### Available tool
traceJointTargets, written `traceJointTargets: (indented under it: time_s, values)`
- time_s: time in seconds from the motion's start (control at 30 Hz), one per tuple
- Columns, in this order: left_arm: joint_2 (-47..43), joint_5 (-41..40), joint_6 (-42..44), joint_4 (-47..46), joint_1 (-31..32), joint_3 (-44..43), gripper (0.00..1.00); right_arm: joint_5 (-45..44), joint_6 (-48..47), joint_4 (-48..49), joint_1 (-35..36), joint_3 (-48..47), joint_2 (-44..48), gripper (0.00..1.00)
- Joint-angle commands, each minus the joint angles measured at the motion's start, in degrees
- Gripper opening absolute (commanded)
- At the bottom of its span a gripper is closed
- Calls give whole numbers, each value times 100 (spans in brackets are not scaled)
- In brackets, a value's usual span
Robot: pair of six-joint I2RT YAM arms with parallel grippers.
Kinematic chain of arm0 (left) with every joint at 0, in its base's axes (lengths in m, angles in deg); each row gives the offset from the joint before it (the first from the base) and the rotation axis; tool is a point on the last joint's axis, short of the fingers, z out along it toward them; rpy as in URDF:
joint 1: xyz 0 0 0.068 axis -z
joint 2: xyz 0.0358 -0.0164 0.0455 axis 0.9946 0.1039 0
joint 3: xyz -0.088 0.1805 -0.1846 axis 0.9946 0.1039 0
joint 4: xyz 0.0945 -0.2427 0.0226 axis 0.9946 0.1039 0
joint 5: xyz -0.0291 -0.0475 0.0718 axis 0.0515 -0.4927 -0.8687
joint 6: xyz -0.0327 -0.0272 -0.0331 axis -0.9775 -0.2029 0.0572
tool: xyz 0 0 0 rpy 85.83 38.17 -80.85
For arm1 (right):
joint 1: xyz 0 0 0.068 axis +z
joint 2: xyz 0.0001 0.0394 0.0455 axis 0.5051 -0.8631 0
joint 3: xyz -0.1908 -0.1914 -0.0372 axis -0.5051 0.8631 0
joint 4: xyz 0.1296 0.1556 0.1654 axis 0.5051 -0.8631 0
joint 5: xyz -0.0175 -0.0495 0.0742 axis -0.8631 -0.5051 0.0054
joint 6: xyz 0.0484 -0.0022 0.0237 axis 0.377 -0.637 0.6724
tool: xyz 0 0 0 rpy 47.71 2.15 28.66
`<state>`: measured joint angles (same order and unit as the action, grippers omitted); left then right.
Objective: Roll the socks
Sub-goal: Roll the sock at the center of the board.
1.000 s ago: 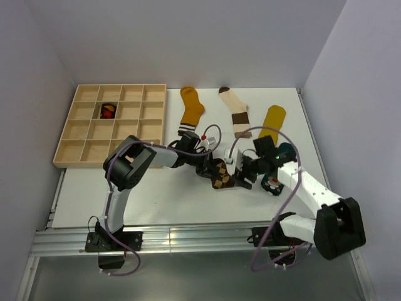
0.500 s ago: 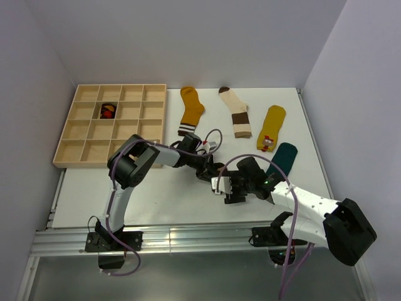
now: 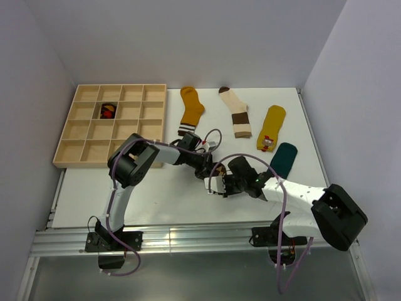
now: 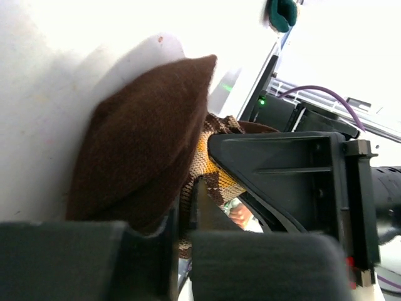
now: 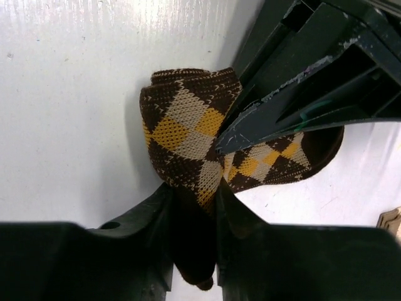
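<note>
A brown and orange argyle sock (image 5: 188, 132) lies partly rolled at the table's middle, nearly hidden in the top view (image 3: 220, 168) between both grippers. My left gripper (image 4: 185, 210) is shut on its argyle middle. From the opposite side my right gripper (image 5: 194, 207) is shut on the rolled fold. The left fingers (image 5: 282, 106) cross over the sock in the right wrist view. Flat at the back lie a mustard sock (image 3: 190, 110), a cream banded sock (image 3: 237, 114), a yellow sock (image 3: 271, 127) and a teal sock (image 3: 283, 159).
A wooden compartment tray (image 3: 88, 147) stands at the back left, with one rolled sock (image 3: 108, 111) in an upper cell. The right gripper shows at the right of the left wrist view. Grey walls close in the table on three sides.
My right gripper swung left from beside the teal sock to the argyle sock and closed on its fold. The left gripper stayed shut on the sock.
</note>
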<state>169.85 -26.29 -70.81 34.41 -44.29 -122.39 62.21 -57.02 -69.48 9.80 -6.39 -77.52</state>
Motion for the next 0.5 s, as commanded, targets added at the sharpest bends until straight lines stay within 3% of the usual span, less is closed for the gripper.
traceJointTargets:
  time_s: [0.0, 0.1, 0.13, 0.17, 0.3, 0.47]
  values:
    - [-65, -854, 585, 636, 86, -4, 11, -101, -26, -493, 11, -359, -264, 21]
    - [-539, -1242, 630, 505, 60, 74, 27, 92, 18, -1328, -41, -728, -422, 21]
    - [-689, -1374, 578, 269, 25, 222, 36, 144, 18, -1541, -85, -938, -492, 21]
    - [-838, -1436, 508, -159, 7, 345, 40, 267, 27, -1743, -103, -1027, -519, 21]
    - [-1716, -1892, 148, -1155, -107, 1082, 45, 513, -26, -2490, -348, -1370, -694, 20]
    - [-2666, -3155, -380, -2227, -213, 2138, 46, 1137, -201, -3334, -848, -2151, -1335, 20]
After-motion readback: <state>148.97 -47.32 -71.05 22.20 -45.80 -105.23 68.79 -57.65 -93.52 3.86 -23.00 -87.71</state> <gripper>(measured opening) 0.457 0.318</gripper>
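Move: The checked sock is bunched between both hands. Its middle is about 2 cm ahead and 3 cm left of the right hand point, and some 2 cm right and 1 cm ahead of the left one, roughly 1 cm lower than either. From the right hand, the green sock lies about 20 cm right and 6 cm ahead, the bear sock 16 cm right and 19 cm ahead, and the striped sock 25 cm ahead and 3 cm right. The left fingers let go of the checked sock, opening to nearly half, and come away from it upward, forward and to the left, about 6 cm in all, the wrist swinging some 25 degrees. The right fingers keep their pinch on the sock, tipping to point down more steeply by nearly 20 degrees and easing slightly to the right. ##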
